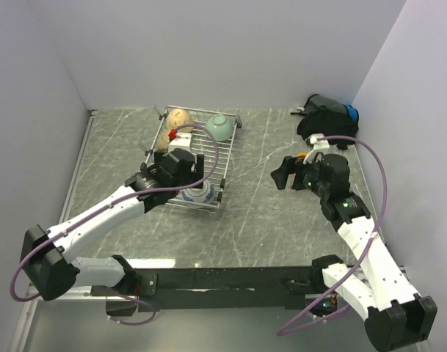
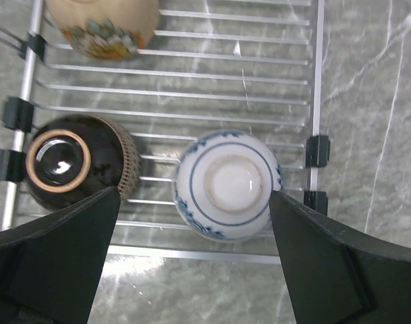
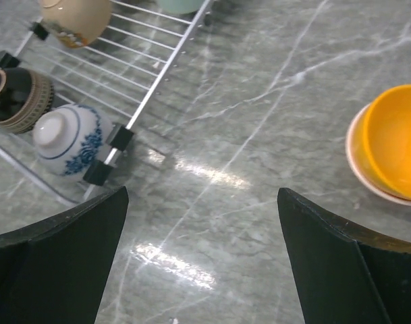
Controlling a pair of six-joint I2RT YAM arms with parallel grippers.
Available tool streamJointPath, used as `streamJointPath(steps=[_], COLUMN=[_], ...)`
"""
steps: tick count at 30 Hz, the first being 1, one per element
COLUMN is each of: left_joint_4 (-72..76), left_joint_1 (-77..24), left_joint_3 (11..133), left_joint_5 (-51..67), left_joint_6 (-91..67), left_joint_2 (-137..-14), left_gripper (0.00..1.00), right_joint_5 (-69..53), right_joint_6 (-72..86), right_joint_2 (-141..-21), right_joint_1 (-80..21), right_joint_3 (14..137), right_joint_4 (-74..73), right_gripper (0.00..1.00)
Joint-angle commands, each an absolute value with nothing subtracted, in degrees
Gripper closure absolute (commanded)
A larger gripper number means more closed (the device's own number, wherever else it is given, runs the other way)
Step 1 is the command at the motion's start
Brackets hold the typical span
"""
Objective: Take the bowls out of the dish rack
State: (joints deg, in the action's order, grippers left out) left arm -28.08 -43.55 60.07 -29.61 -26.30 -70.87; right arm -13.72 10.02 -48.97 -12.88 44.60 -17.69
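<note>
The dish rack [image 1: 212, 158] is a silver wire grid at the table's middle left. A tan bowl [image 1: 180, 117] and a pale green bowl [image 1: 219, 126] sit at its far end. At the near end a white bowl with blue pattern [image 2: 229, 185] lies upside down beside a dark brown bowl [image 2: 73, 160], with a tan patterned bowl [image 2: 104, 23] further back. My left gripper [image 2: 193, 196] hangs open above the white bowl, not touching it. My right gripper [image 3: 202, 196] is open over bare table, right of the rack [image 3: 171, 61]. A yellow-orange bowl [image 3: 394, 152] rests inside a pale one on the table.
A black bag [image 1: 326, 121] with a blue patch lies at the far right corner. White walls close in the table on three sides. The rack's black feet [image 3: 107, 162] stand at its near right edge.
</note>
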Motion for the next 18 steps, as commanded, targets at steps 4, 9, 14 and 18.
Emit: streamJointPath(steps=[4, 9, 14, 18], left_joint_4=[-34.6, -35.3, -34.8, -35.5], left_joint_1=[-45.5, -46.3, -46.3, -46.2], left_joint_3=[66.7, 68.2, 68.9, 70.0], left_joint_5=[-25.8, -26.5, -28.0, -30.1], left_joint_6=[-31.9, -31.7, -31.9, -31.4], left_joint_2=[-78.1, -82.7, -86.6, -88.8], left_gripper=[0.00, 0.01, 0.01, 0.07], right_joint_5=[-19.3, -20.2, -20.8, -21.4], right_joint_6=[13.5, 13.9, 13.5, 13.6], right_joint_2=[-45.6, -44.4, -44.6, -45.1], right_joint_1=[-13.2, -13.1, -13.2, -13.2], right_joint_3=[37.0, 33.7, 32.5, 31.9], right_joint_4=[-9.2, -7.4, -6.5, -6.0], right_gripper=[0.00, 0.00, 0.00, 0.00])
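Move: The blue-and-white bowl, upside down at the rack's near right corner, lies about 4 cm right of the open left hand, some 3 cm ahead and 12 cm below. The black bowl sits at the same height, about 10 cm left and 5 cm ahead of the hand; the tan bowl is roughly 20 cm ahead and 7 cm left. From the right hand the blue-and-white bowl is some 31 cm left, 3 cm ahead and 14 cm below. Towards the blue-and-white bowl the left hand sinks about 7 cm, sliding some 3 cm right in the first part to line up over it, then going almost straight down while the fingers tip down about 15 degrees, still wide open and not yet closing on it. The empty right hand sinks about 5 cm and eases back and left some 2 cm each, then stops, fingers open. ##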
